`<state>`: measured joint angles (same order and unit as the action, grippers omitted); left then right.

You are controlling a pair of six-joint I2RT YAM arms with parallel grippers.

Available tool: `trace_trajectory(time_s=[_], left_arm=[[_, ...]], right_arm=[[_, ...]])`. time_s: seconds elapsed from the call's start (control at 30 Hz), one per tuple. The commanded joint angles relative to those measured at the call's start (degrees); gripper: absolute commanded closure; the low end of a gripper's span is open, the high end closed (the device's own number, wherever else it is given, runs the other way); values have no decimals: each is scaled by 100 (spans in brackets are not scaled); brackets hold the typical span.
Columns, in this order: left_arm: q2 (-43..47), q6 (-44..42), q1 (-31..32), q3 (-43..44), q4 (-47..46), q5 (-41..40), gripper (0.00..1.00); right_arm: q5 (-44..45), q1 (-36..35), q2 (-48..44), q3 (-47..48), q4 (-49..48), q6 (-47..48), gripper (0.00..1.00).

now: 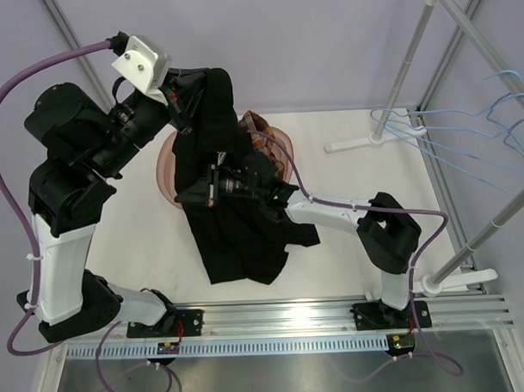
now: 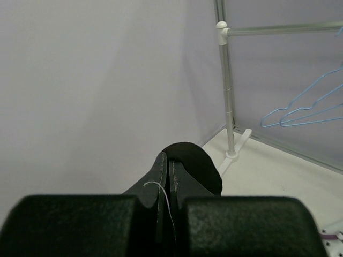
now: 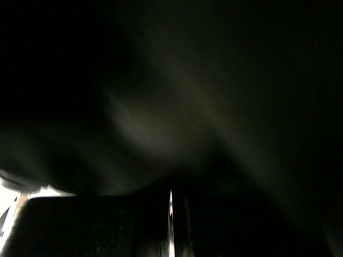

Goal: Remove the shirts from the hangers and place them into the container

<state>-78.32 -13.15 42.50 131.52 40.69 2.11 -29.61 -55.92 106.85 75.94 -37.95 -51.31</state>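
The black shirt (image 1: pixel 238 240) hangs in a long drape from my left gripper (image 1: pixel 188 102), which is raised high and shut on its top fold (image 2: pixel 195 160); the left gripper (image 2: pixel 168 163) pinches the cloth between its fingers. My right gripper (image 1: pixel 200 195) reaches across the front of the same shirt to its left edge and is shut, empty. Dark fabric (image 3: pixel 161 107) fills the right wrist view. The plaid shirt (image 1: pixel 261 131) lies in the pinkish container (image 1: pixel 165 169), behind and partly under the black shirt. Light-blue hangers (image 1: pixel 454 138) hang bare on the rack at the right.
A white rack stands at the right with a slanted pole (image 1: pixel 404 79), a foot (image 1: pixel 355 145) on the table and a near foot (image 1: pixel 454 281). The rack upright (image 2: pixel 228 80) and hangers (image 2: pixel 308 104) show in the left wrist view. A metal rail (image 1: pixel 283 318) runs along the near edge.
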Motion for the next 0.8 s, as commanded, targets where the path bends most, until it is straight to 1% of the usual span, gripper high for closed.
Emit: trace_trajectory(time_s=[0.0,0.03,0.07,0.1,0.13,0.2,0.23,0.27,0.3,0.33,0.4,0.43,0.5,0.53,0.6,0.63,0.67,0.7,0.77], left_arm=[[335,330,-23,102,-175,562,100],[379,417,-23,93,-184,641,100],[405,470,-14,84,-167,807,100],[449,506,-22,84,-158,887,100],[528,602,-23,93,-166,949,100],[590,681,-14,110,-149,1160,100],[677,795,-22,93,-175,1238,100],[713,840,-23,93,-193,1439,100],[748,892,-23,49,-227,1528,100],[835,1006,-23,-3,-271,1582,100],[924,1068,-22,-109,-298,1766,100],[950,1121,-23,-249,-307,1819,100],[1064,1130,-23,-433,-316,1872,100],[1117,1139,-23,-704,-368,1907,100],[1258,1148,-14,-1022,-438,1995,100],[1310,1156,-14,-1189,-482,2021,100],[1363,1174,-14,-1582,-613,2048,100],[1494,1191,-14,-1803,-719,2100,100],[1592,1192,-23,-2330,-930,2206,100]], right_arm=[[-483,388,344,1043,742,287,100],[-528,450,546,1498,902,340,100],[-555,555,635,1737,1113,428,100],[-607,617,731,1966,1593,603,100],[-643,670,967,2534,1885,709,100],[-748,837,1197,3091,2622,963,100],[-792,889,1424,3615,2827,1052,100],[-836,960,1566,3934,3064,1122,100],[-993,1091,1724,4276,3605,1245,100],[-1108,1153,2065,4993,3854,1307,100],[-1336,1320,2322,5569,4399,1491,100],[-1398,1373,2558,6103,4515,1518,100],[-1739,1496,2805,6589,4674,1501,100],[-1829,1636,2980,6948,4674,1492,100],[-2065,1768,3061,7127,4517,1457,100],[-2180,1899,3070,7067,4325,1387,100],[-2285,1970,3070,7022,4097,1282,100],[-2530,2032,3096,7005,3581,1046,100],[-2760,2190,3341,7267,3304,781,100]])
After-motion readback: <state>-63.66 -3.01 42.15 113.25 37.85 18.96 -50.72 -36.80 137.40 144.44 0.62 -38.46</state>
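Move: The brown container, where the black shirt is going, has its middle about 22 cm ahead of the right hand, 9 cm to its right and 24 cm below. From the left hand, high up with the shirt's upper part, it lies some 20 cm ahead, 3 cm left and 55 cm below. The plaid shirt in it sits about 24 cm ahead of the right hand, 15 cm to its right and 21 cm below. The right hand, its shut fingers already buried in the black shirt, swings that part forward about 19 cm and up 8 cm to above the container, easing a little to the right at the end as it rolls some 15 degrees, far side up. Meanwhile the left hand keeps its pinch on the shirt's upper part and draws back about 8 cm, turning nearly 20 degrees clockwise, then sinks about 5 cm from its highest point, so the cloth is spread between the two hands. ##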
